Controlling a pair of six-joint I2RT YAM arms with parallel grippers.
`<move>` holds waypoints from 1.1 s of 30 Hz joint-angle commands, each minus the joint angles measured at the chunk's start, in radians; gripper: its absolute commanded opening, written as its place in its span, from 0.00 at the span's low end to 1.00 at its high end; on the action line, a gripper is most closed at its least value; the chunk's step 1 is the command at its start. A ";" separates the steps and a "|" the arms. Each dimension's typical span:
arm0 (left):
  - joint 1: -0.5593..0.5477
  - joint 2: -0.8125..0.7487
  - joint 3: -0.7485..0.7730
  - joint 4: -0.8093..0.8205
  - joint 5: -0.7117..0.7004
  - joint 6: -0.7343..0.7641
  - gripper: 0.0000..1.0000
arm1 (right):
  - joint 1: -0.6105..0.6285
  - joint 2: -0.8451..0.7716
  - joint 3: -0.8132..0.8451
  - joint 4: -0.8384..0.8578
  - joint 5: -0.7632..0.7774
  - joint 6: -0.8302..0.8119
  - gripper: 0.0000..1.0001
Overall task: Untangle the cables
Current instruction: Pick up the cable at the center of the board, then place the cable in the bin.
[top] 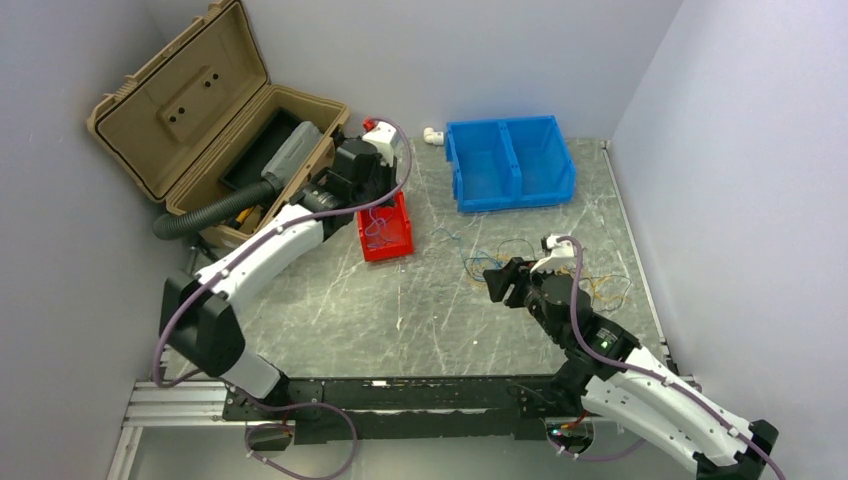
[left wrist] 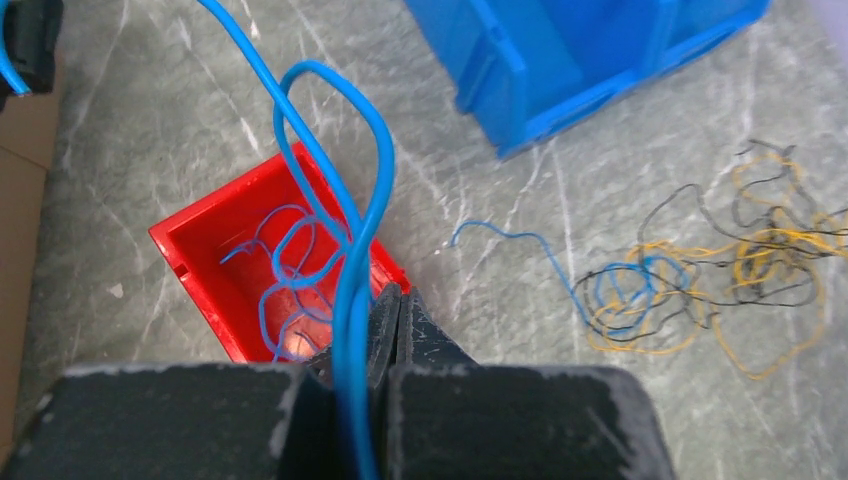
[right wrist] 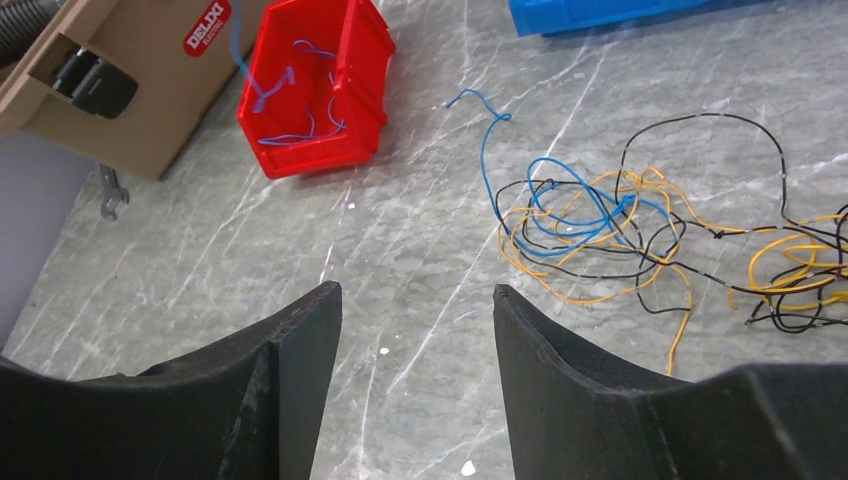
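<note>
The cables lie as a loose tangle (top: 480, 262) of blue, yellow-orange and black wires on the table's right half, seen also in the left wrist view (left wrist: 680, 280) and the right wrist view (right wrist: 600, 230). One blue strand (right wrist: 485, 130) trails out of the tangle toward the red bin (top: 385, 235). Several blue cables (left wrist: 285, 270) lie inside that bin. My left gripper (left wrist: 397, 300) hangs over the bin's rim, shut on a blue cable (left wrist: 340, 180) that loops up past the camera. My right gripper (right wrist: 415, 290) hovers open over the tangle, holding nothing.
A blue two-compartment bin (top: 510, 165) stands at the back. An open tan case (top: 190, 100) with a black corrugated hose (top: 200, 215) fills the back left corner. A white pipe fitting (top: 433, 135) lies by the blue bin. A small wrench (right wrist: 112, 190) lies beside the case.
</note>
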 commanded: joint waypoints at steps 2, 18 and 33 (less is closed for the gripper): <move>0.024 0.093 0.033 0.040 0.011 0.007 0.00 | 0.001 -0.037 0.047 -0.015 0.032 -0.016 0.59; 0.071 0.218 -0.025 -0.032 0.086 -0.106 0.00 | 0.001 -0.016 0.063 -0.030 0.043 -0.014 0.59; 0.110 0.377 0.136 -0.236 0.174 -0.127 0.00 | 0.001 -0.011 0.024 0.005 0.040 -0.003 0.59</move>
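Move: The left hand, already gripping a blue cable, hangs above the near end of the red bin: the bin's middle is about 6 cm ahead, 2 cm left and some 22 cm below. The tangle of blue, yellow and black cables lies around 20 cm to this hand's right and 3 cm back; the blue bin stands about 19 cm ahead and 27 cm right. From the idle right hand, the red bin is roughly 22 cm ahead, 21 cm left and 16 cm below. Down some 15 cm goes the left hand towards the red bin, fast at first and then more slowly, easing slightly forward and back again on the way. The wrist pitches nearly 30 degrees further down, so the fingers point steeply at the bin's near part, and they stay shut on the blue cable. ##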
